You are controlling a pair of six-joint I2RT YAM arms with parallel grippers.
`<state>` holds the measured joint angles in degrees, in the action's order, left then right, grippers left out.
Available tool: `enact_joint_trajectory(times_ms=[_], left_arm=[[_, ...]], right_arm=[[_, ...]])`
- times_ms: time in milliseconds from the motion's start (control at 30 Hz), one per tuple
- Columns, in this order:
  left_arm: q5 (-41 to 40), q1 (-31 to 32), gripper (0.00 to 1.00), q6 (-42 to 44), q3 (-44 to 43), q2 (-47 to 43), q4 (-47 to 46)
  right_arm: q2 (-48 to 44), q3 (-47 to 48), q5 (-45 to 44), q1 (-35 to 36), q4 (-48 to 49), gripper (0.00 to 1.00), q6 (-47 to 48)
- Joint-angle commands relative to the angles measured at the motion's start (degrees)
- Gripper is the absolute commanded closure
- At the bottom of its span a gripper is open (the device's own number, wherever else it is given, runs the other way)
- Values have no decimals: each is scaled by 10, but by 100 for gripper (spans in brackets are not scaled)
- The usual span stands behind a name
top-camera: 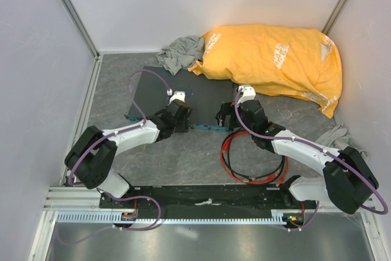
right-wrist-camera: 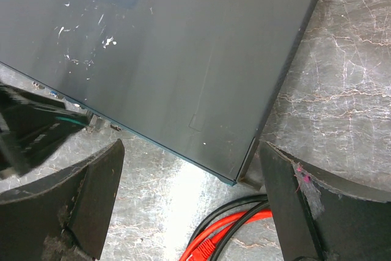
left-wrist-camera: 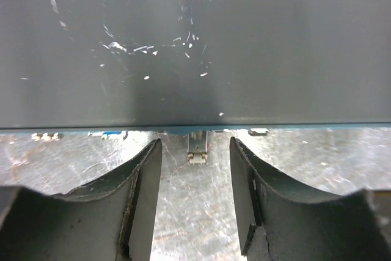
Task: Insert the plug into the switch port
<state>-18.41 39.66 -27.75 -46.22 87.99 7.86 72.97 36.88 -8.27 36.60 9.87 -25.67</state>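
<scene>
The switch (top-camera: 177, 93) is a flat dark grey box; its thin blue-green front edge (left-wrist-camera: 293, 129) faces my arms, and single ports cannot be made out. My left gripper (left-wrist-camera: 195, 203) is open at that edge, above the table. A small pale connector piece (left-wrist-camera: 197, 149) sticks out of the edge between its fingertips, touched by neither, with no cable showing on it. My right gripper (right-wrist-camera: 189, 212) is wide open over the switch's near right corner (right-wrist-camera: 235, 178). Below it lie a red cable (right-wrist-camera: 244, 221) and a red plug (right-wrist-camera: 208, 250).
A black cable (right-wrist-camera: 235, 209) runs alongside the red cable, both coiled on the marble table (top-camera: 253, 163) in front of the switch. An orange bag (top-camera: 275, 59) and grey cloth (top-camera: 180, 52) lie behind the switch. More grey cloth (top-camera: 342, 134) lies at the right wall.
</scene>
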Motion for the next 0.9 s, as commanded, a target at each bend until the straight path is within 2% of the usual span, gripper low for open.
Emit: enact_joint_trajectory(times_ms=[0, 100, 233, 467, 733, 867], left_arm=[[-4, 0, 46, -29, -16, -52, 38], [18, 5, 53, -51, -3, -61, 61], [32, 13, 71, -68, 17, -56, 69], [35, 14, 91, -66, 9, -10, 59], [18, 13, 97, -57, -4, 38, 44], [-9, 13, 98, -52, 9, 45, -3]], right_arm=[[-13, -3, 5, 3, 24, 2, 3], [-11, -3, 5, 3, 25, 2, 3], [-8, -3, 2, 3, 25, 2, 3], [-5, -1, 3, 2, 23, 2, 3], [-2, 1, -3, 2, 22, 2, 5], [4, 5, -8, 1, 18, 2, 6]])
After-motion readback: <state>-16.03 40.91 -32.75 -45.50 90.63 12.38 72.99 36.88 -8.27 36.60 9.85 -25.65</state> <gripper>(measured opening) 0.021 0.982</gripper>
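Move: Just below the half-open left fingers, about 2 cm down and neither ahead nor to the side, the plug sticks out of the switch port. From the plug, the blue socket is some 5 cm left and a shade farther out, the dark socket about 4 cm right and the switch's near right corner roughly 12 cm right and 1 cm nearer. From the right hand the plug lies about 10 cm left, 2 cm back and 10 cm below. Rising about 2 cm clear of the plug, the left hand draws back nearly 4 cm and shuts its fingers, then sinks some 5 cm from the crest, tipping down by about 10 degrees. Low behind the plug, it edges forward again about 1 cm, bringing the closed fingertips up against the plug's tail end. ##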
